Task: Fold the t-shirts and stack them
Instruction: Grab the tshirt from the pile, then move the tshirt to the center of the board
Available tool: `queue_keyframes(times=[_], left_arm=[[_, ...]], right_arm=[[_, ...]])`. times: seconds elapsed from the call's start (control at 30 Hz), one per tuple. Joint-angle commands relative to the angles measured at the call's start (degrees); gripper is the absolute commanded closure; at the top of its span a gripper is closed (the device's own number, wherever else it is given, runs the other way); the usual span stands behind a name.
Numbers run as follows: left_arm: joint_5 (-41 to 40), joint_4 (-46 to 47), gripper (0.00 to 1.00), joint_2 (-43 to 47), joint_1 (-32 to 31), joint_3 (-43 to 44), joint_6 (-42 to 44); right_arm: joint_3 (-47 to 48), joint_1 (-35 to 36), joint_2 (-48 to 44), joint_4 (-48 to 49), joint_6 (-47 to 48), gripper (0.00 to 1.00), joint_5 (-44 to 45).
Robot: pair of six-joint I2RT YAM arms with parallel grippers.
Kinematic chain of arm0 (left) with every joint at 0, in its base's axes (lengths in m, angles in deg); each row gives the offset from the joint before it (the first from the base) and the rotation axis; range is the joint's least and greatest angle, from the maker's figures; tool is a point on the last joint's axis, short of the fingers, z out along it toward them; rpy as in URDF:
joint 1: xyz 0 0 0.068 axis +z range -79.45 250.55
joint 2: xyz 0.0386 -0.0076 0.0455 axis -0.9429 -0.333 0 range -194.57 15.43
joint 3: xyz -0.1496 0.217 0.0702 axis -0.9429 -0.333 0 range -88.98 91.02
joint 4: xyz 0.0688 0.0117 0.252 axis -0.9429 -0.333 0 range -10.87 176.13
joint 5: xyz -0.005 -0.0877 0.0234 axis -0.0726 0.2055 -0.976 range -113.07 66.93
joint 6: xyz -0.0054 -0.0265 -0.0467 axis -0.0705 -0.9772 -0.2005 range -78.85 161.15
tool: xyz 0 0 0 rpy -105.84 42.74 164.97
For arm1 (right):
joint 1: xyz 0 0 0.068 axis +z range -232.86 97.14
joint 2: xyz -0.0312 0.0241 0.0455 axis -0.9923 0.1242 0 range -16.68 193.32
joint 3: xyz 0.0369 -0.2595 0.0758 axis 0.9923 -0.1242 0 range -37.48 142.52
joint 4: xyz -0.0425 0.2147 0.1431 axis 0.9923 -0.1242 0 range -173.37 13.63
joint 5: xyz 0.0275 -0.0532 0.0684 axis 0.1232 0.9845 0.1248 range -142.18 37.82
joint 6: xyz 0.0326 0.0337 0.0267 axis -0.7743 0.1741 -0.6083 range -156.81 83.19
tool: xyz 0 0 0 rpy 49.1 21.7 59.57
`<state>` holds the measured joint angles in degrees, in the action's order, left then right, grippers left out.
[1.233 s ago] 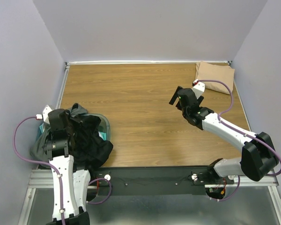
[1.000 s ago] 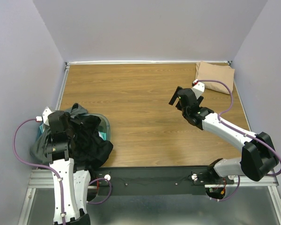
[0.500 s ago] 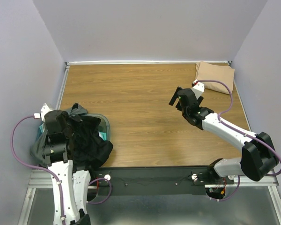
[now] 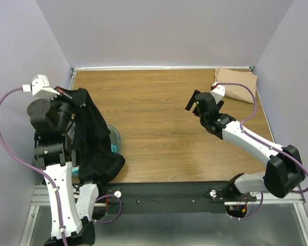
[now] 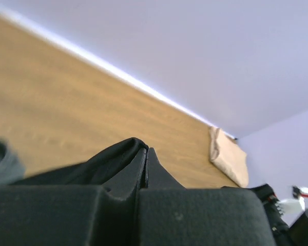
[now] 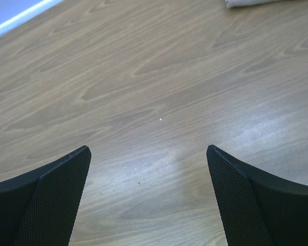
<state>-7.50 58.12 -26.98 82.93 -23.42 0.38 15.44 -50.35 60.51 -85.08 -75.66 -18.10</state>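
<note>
My left gripper (image 4: 77,97) is raised at the table's left edge, shut on the top of a black t-shirt (image 4: 92,138). The shirt hangs down in a long drape to the front edge. In the left wrist view the fingers (image 5: 154,171) are pressed together, with a fold of the black t-shirt (image 5: 100,161) bulging beside their tips. A folded tan t-shirt (image 4: 236,83) (image 5: 228,156) lies at the back right corner. My right gripper (image 4: 193,105) (image 6: 149,154) hovers open over bare wood right of centre, holding nothing.
A teal plastic tub (image 4: 114,137) sits at the front left, mostly hidden behind the hanging shirt. Walls close the table (image 4: 159,102) on the left, back and right. A black rail (image 4: 164,192) runs along the front edge.
My left gripper shut on the black t-shirt in the tub and rose up and back, pulling the shirt into a hanging drape. The right arm barely shifted.
</note>
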Motion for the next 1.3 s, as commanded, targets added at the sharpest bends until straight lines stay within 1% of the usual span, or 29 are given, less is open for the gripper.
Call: queue_keyframes(times=[0.0, 0.03, 0.1, 0.2, 0.3, 0.33, 0.4, 0.47, 0.5, 0.57, 0.6, 0.63, 0.7, 0.73, 0.77, 0.83, 0.9, 1.0, 1.03, 1.1, 1.13, 1.17, 1.2, 1.23, 1.27], left_arm=[[10.61, 12.79, 1.00, -2.32, 0.27, 3.87, 3.42], [13.23, 16.55, 1.00, -3.45, 0.10, 4.66, 3.33], [16.49, 19.99, 1.00, -4.78, -0.16, 5.71, 3.51], [17.82, 25.36, 1.00, -7.85, -2.53, 9.31, 4.03], [17.65, 30.28, 1.00, -12.50, -7.97, 14.32, 4.91], [17.21, 31.69, 1.00, -15.39, -11.73, 17.55, 5.18], [16.16, 32.84, 1.00, -18.39, -15.88, 22.30, 5.96], [14.93, 34.42, 1.00, -22.07, -19.92, 24.87, 6.58], [14.14, 34.77, 1.00, -23.14, -23.33, 26.79, 6.76], [13.87, 36.97, 1.00, -26.64, -26.17, 28.39, 6.67], [13.61, 37.58, 1.00, -27.89, -29.40, 29.18, 6.59], [13.78, 39.33, 1.00, -29.20, -30.74, 31.10, 6.58], [14.22, 39.61, 1.00, -34.03, -33.81, 34.44, 7.55], [14.48, 39.96, 1.00, -35.70, -36.09, 37.94, 7.73], [14.92, 40.22, 1.00, -38.51, -36.81, 39.54, 7.73], [15.62, 41.19, 1.00, -40.63, -38.13, 42.70, 7.82], [15.45, 42.33, 1.00, -41.87, -38.22, 42.29, 8.08], [12.39, 42.69, 1.00, -41.00, -38.22, 36.85, 10.09], [10.03, 42.60, 1.00, -40.47, -38.13, 31.70, 11.84], [6.68, 42.16, 1.00, -38.55, -37.87, 25.18, 13.17], [2.23, 39.55, 1.00, -37.66, -37.52, 19.23, 13.44], [-0.26, 37.78, 1.00, -37.57, -36.82, 16.47, 13.44], [-2.80, 35.76, 0.90, -37.39, -36.55, 13.92, 13.44], [-8.83, 30.09, 0.57, -37.65, -36.20, 9.80, 13.27], [-10.89, 28.12, 0.44, -38.35, -35.77, 8.20, 13.61]], right_arm=[[3.32, -0.34, 0.77, -0.78, 1.93, 0.00, 3.88], [3.67, -0.34, 0.86, -0.78, 2.28, 0.00, 4.14], [4.81, -0.34, 1.03, -0.78, 2.99, 0.00, 4.85], [6.04, -0.34, 1.47, -0.78, 4.04, 0.00, 5.81], [7.98, -0.43, 2.26, -0.87, 5.10, 0.00, 6.61], [9.03, -0.52, 2.61, -0.78, 5.36, 0.00, 6.87], [10.00, -0.52, 2.88, -0.78, 6.15, 0.00, 7.39], [11.05, -0.52, 2.79, -0.78, 6.59, 0.00, 8.01], [11.32, -0.69, 2.36, -0.78, 6.77, 0.00, 8.54], [11.67, -0.87, 1.48, -0.78, 7.03, 0.00, 9.15], [11.67, -0.96, 1.13, -0.78, 7.21, 0.00, 10.03], [11.67, -1.05, -0.01, -0.70, 7.30, 0.00, 10.64], [11.32, -1.31, -1.24, -0.78, 7.82, 0.00, 12.13], [11.15, -1.57, -1.86, -0.78, 8.09, 0.00, 12.75], [10.97, -1.57, -3.08, -0.78, 8.35, 0.00, 13.37], [10.09, -1.92, -4.41, -0.78, 8.97, 0.00, 14.86], [9.39, -2.10, -6.17, -0.78, 9.40, 0.00, 16.27], [7.55, -2.37, -7.92, -0.78, 9.67, 0.00, 17.15], [6.50, -2.45, -8.36, -0.78, 9.58, 0.00, 17.07], [5.35, -2.45, -9.07, -0.87, 9.50, 0.00, 16.63], [4.13, -2.45, -9.16, -0.96, 9.41, 0.00, 16.28], [3.51, -2.45, -9.33, -1.22, 9.06, 0.00, 15.84], [2.89, -2.45, -9.51, -1.40, 8.79, 0.00, 14.88], [2.01, -2.54, -9.77, -1.57, 8.36, 0.00, 14.17], [1.14, -2.54, -9.78, -1.75, 7.83, 0.00, 13.56]])
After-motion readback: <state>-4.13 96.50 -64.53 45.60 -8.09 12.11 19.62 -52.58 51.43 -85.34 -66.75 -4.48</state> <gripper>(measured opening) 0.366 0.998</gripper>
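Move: The black t-shirt hangs pinched in the left gripper, its middle about 19 cm below and 3 cm back; the open table middle it goes to lies some 13 cm ahead, 29 cm right and 39 cm below. The bin of shirts sits about 6 cm back, 8 cm left and 33 cm below, the folded beige cloth some 28 cm ahead, 59 cm right and 37 cm below. From the right gripper that table middle is about 3 cm ahead, 12 cm left, 17 cm down. Swing the left gripper fast to the right, about 25 cm towards the table middle, rising some 20 cm with the pinched shirt while the fingers tip up and yaw clockwise about 40 degrees; then fling it forward and sharply down, levelling the wrist, and start opening the fingers. Meanwhile lift the empty, open right gripper about 10 cm and ease it right. ##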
